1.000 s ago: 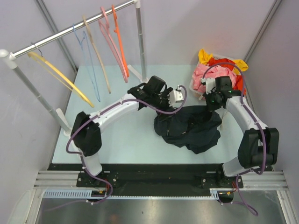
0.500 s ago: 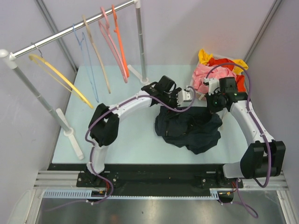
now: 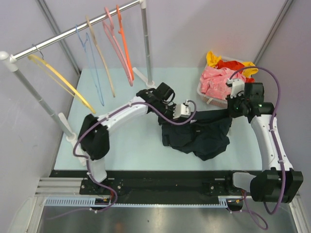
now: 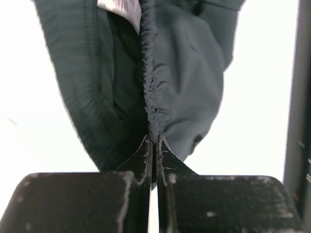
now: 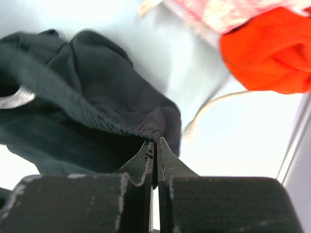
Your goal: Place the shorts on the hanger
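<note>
The dark shorts (image 3: 199, 137) lie bunched on the pale table, with their waistband stretched between both grippers. My left gripper (image 3: 190, 118) is shut on the gathered waistband at the shorts' left end; in the left wrist view the gripper (image 4: 154, 141) pinches the elastic seam of the shorts (image 4: 187, 73). My right gripper (image 3: 228, 112) is shut on the right end, and in the right wrist view the gripper (image 5: 156, 141) clamps a fold of the shorts (image 5: 97, 97). The pale-pink hanger (image 3: 116, 46) hangs on the rail at the back left, apart from both arms.
An orange hanger (image 3: 125, 43), a beige hanger (image 3: 99, 53), a blue hanger (image 3: 92, 63) and a yellow hanger (image 3: 60, 80) share the rail (image 3: 58, 36). A pile of pink garment (image 3: 218, 82) and red-orange garment (image 5: 272, 53) lies at the back right. A rail post (image 3: 146, 43) stands behind the left arm.
My left gripper has shut on the shorts' waistband. The right arm has swung out to the right, pulling the waistband taut between the two grippers.
</note>
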Motion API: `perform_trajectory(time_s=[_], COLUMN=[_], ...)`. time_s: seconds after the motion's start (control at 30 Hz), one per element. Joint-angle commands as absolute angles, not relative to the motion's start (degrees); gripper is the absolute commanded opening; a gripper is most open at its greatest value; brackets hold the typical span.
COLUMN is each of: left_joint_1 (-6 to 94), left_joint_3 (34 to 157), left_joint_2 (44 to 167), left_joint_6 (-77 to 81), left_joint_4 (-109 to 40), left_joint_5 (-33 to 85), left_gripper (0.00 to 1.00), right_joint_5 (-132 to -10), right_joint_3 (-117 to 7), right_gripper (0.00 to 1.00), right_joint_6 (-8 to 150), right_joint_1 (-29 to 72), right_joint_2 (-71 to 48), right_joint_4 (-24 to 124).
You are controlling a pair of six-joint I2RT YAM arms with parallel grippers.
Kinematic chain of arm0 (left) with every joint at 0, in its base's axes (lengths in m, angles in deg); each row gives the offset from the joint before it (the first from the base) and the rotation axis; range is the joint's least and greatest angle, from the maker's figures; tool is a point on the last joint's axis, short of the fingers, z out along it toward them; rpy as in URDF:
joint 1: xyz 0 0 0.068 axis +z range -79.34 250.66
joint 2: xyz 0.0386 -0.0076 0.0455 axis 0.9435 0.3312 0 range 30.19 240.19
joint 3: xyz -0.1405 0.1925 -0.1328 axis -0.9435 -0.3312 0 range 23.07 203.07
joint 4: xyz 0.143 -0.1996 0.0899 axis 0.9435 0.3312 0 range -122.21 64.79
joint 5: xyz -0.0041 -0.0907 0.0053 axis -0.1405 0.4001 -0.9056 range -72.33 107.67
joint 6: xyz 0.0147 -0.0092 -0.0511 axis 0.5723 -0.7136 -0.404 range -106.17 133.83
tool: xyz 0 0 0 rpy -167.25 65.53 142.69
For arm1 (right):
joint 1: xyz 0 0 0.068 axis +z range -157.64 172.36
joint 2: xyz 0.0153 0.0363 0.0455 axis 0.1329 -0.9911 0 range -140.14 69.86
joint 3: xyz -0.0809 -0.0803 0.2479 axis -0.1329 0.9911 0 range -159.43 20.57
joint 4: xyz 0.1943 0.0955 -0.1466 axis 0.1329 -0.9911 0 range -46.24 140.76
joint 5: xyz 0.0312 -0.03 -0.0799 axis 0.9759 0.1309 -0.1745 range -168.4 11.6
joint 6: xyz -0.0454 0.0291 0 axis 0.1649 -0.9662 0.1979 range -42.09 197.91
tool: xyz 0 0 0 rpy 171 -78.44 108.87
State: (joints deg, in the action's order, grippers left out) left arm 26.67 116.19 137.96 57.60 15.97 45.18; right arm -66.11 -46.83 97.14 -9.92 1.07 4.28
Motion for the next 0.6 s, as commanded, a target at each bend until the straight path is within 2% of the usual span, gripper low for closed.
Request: perform_trajectory(time_s=[0.0, 0.13, 0.3, 0.47, 0.57], left_joint_1=[26.45, 26.45, 26.45, 26.01, 25.22], left_joint_3=[113.95, 115.96, 130.09, 148.44, 152.17], left_joint_2=[126.53, 118.89, 115.18, 114.66, 112.73], left_joint_6=[59.71, 56.90, 53.82, 53.03, 53.11], left_joint_4=[22.45, 22.11, 24.38, 27.46, 25.72], left_joint_5=[42.74, 39.13, 35.70, 32.97, 30.69], left_gripper=[0.00, 0.00, 0.00, 0.00, 0.00], right_joint_5=[-66.89, -65.93, -64.78, -62.50, -60.39], right_joint_3=[-50.79, -55.88, -66.86, -87.69, -96.66], right_gripper=[0.00, 0.00, 0.00, 0.00, 0.00], right_joint_6=[98.39, 97.87, 95.23, 90.76, 89.61], right_joint_1=[-11.85, -13.52, -13.79, -13.96, -13.96], right_joint_2=[4.91, 6.93, 6.50, 1.85, 0.52], right_joint_4=[4.17, 6.19, 8.92, 9.18, 8.13])
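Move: Beside and behind the left hand's grip, the heaped shorts have their middle about 7 cm right and 4 cm back, 4 cm below that hand. The orange hanger is roughly 13 cm ahead, 23 cm left and 32 cm higher; the rack's near foot is some 20 cm ahead and 17 cm left, 4 cm down. From the right hand the shorts' middle is about 18 cm left, 5 cm back and 10 cm down; the clothes basket is some 20 cm ahead, 2 cm left and 5 cm down. Lifting the dark shorts together, both hands keep their pinch on the two ends of the waistband and speed straight up by about 30 cm, the left drifting a little to its left so the grips spread apart. Both wrists tip up as they rise: the right's fingers swing some 40 degrees to point nearly level forward, the left's swing out forward and right. ##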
